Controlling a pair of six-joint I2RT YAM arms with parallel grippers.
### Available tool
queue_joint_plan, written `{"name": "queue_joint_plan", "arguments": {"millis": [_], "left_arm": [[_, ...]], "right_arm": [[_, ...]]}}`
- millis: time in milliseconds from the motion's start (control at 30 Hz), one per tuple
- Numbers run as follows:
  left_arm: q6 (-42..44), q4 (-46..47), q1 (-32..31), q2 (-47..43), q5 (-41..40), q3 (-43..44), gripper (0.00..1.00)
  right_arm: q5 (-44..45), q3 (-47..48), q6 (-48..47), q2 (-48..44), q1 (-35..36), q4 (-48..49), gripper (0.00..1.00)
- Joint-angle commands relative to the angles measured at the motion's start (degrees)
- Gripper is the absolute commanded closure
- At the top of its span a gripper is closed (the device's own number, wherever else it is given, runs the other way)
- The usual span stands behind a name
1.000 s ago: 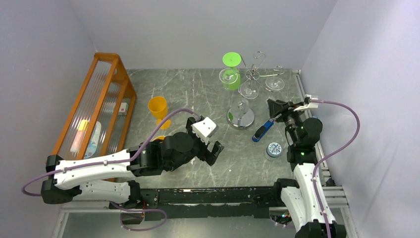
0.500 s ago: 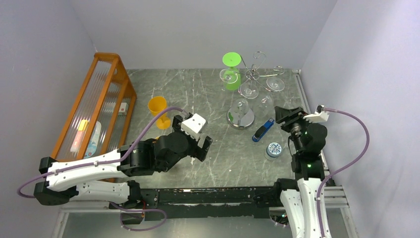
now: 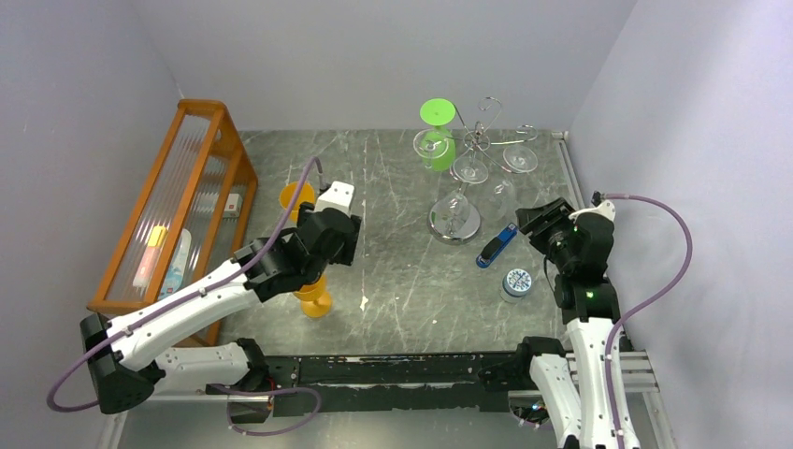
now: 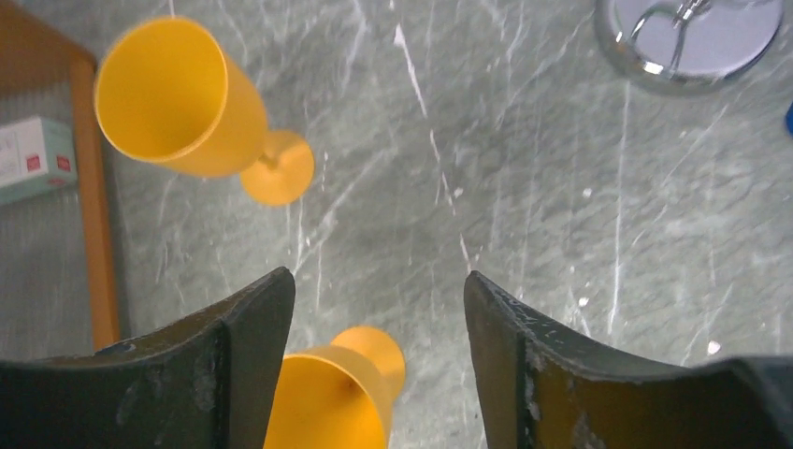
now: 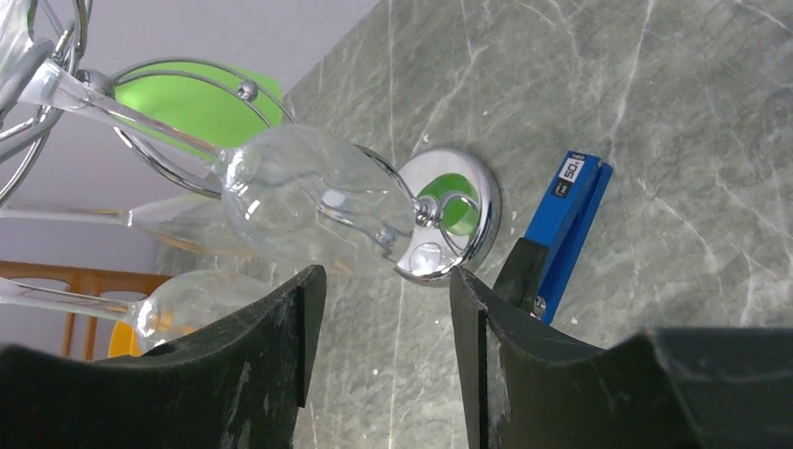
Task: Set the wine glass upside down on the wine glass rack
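Observation:
Two orange plastic wine glasses stand upright on the table. One (image 4: 323, 402) is below and between the fingers of my left gripper (image 4: 379, 285), close to the left finger, and the jaws stand open around it. The other (image 4: 178, 98) stands farther off, near the wooden rack. From above, my left gripper (image 3: 338, 245) hovers over the near glass, whose foot (image 3: 316, 304) shows under the arm. The chrome wine glass rack (image 3: 455, 224) holds a green glass (image 3: 437, 140) and several clear glasses upside down. My right gripper (image 3: 535, 217) is open and empty beside the rack; its wrist view (image 5: 385, 281) shows a hanging clear glass (image 5: 309, 201).
An orange wooden slatted rack (image 3: 187, 201) lines the left edge, with a white box (image 4: 33, 159) inside. A blue tool (image 3: 496, 246) and a small round tin (image 3: 516, 281) lie right of the chrome rack's base (image 5: 449, 220).
My left arm has swung left and back from the table's middle to above the near orange glass. My right gripper has drawn back a little from the rack, uncovering a hanging clear glass.

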Motion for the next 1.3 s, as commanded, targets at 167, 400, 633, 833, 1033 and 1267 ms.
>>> {"name": "queue_joint_plan", "arguments": {"millis": [167, 400, 633, 833, 1033, 1267], "left_arm": [[-11.0, -14.3, 1.3, -0.1, 7.8, -1.1, 0.33], [-14.9, -17.6, 1.3, -0.9, 9.9, -3.2, 0.35], [-16.9, -18.6, 1.3, -0.9, 10.8, -5.4, 0.48], [-17.0, -17.8, 1.3, 0.8, 10.1, -6.4, 0.66], [-14.9, -16.6, 1.3, 1.9, 11.5, -5.4, 0.94], [-8.5, -13.3, 1.3, 1.5, 15.1, 3.5, 0.95]], "right_arm": [[3.2, 0.8, 0.4, -2.7, -0.4, -4.5, 0.46], [2.7, 0.3, 1.3, -2.7, -0.4, -4.5, 0.46], [3.3, 0.1, 1.2, -3.3, -0.4, -5.4, 0.47], [3.0, 1.2, 1.5, -3.1, -0.4, -6.3, 0.47], [5.8, 4.3, 1.4, -3.8, -0.4, -10.7, 0.45], [12.4, 10.5, 3.1, -6.0, -0.4, -15.1, 0.43]]}}
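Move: The near orange glass stands upright about 5 cm back from the left hand and 6 cm to its left, its middle some 16 cm below. The far orange glass is roughly 14 cm ahead of the hand, 9 cm left and equally low; the wine glass rack's base lies about 16 cm ahead, 27 cm right and 23 cm down. From the right hand the near glass is some 48 cm left, 8 cm back and 17 cm below. Down and back, with a little left, the left hand sinks about 9 cm to the rim of the near orange glass, tipping its fingers some 20 degrees further down. The open fingers close with one inside the bowl and one outside, pinching the right-hand wall at the rim, and the hand then starts up about 1 cm. The empty right hand eases back, then up and left, near the rack. ##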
